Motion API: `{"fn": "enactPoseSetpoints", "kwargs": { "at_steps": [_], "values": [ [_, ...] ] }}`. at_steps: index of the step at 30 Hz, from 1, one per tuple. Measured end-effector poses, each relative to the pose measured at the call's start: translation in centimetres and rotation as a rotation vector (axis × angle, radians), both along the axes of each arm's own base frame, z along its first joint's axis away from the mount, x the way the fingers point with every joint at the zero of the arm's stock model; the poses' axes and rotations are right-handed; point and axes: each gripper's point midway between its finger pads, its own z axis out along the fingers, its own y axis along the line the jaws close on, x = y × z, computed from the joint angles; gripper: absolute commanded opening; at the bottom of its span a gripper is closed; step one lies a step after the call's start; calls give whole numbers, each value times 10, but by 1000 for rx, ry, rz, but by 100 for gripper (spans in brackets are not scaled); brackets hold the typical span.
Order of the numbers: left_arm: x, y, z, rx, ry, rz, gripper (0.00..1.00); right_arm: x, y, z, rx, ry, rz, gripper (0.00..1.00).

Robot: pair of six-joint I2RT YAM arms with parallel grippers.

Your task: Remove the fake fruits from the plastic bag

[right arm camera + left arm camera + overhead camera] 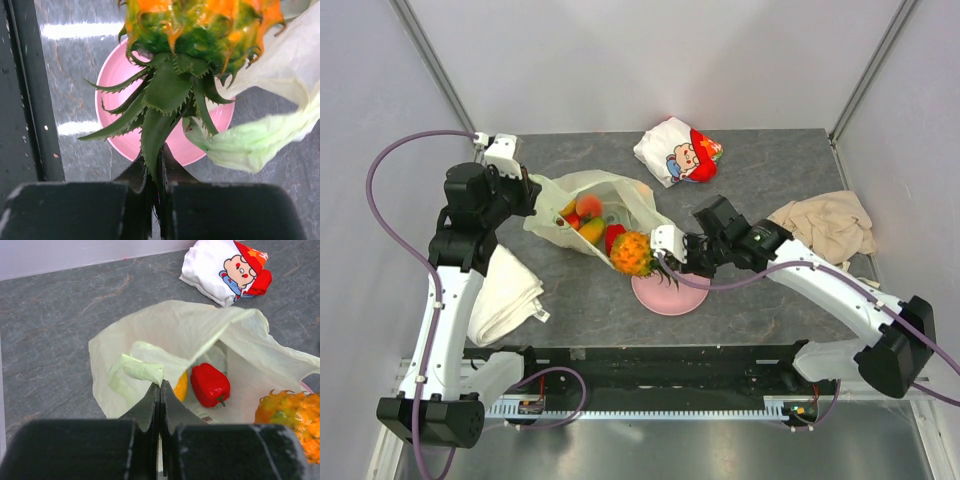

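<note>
The pale-green plastic bag lies open on the dark table. My left gripper is shut on its left rim; in the left wrist view the jaws pinch a folded edge of the bag. Inside lie a red pepper, a yellow piece and a peach. My right gripper is shut on the green crown of the pineapple, at the bag's mouth. In the right wrist view the closed fingertips clamp a crown leaf of the pineapple.
A pink plate sits just below the pineapple, also under it in the right wrist view. A white-and-red cartoon pouch lies at the back, a beige cloth at right, a white folded cloth at left.
</note>
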Motion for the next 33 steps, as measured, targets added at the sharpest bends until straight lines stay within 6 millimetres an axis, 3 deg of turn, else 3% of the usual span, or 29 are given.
{"fn": "enactPoseSetpoints", "kwargs": {
  "at_steps": [6, 13, 17, 22, 26, 30, 33],
  "values": [
    [-2, -2, -1, 4, 5, -17, 2, -1, -17, -17, 3, -121, 9, 0],
    [-7, -5, 1, -2, -5, -39, 2, 24, -3, 21, 111, -223, -79, 0],
    [-7, -6, 1, -1, -5, -42, 2, 27, 1, 43, 152, -281, -60, 0],
    [-5, -6, -1, 0, -1, -41, 2, 9, -13, 55, 123, -341, 51, 0],
    [-4, -6, -2, 1, 3, -40, 2, -17, -33, 57, 103, -415, 165, 0],
    [-3, -6, -3, 1, 4, -40, 2, -31, -41, 47, 106, -432, 211, 0],
    [-3, -6, -3, 1, 4, -41, 2, -29, -39, 33, 74, -415, 234, 0]
  ]
}}
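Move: The right hand holds the pineapple by its leaves, the fruit's body about 10 cm left and 4 cm ahead. The pink plate lies some 15 cm below, barely 2 cm ahead and 2 cm left. The bag's loose handle clings about 5 cm ahead, 2 cm left; the red pepper is roughly 11 cm ahead, 14 cm left, low in the bag. From the left hand the plate is some 27 cm right, 6 cm back and far below. Down and right a couple of centimetres, then forward and up, then back and right about 6 cm, the right hand swings the pineapple in a loose loop above the plate and sinks slightly at the end. The wrist turns some 25 degrees, bringing the fingers less steeply down, and they keep pinching the leaves, bag handle still against these. The left hand all but holds still, keeping its pinch on the bag. ##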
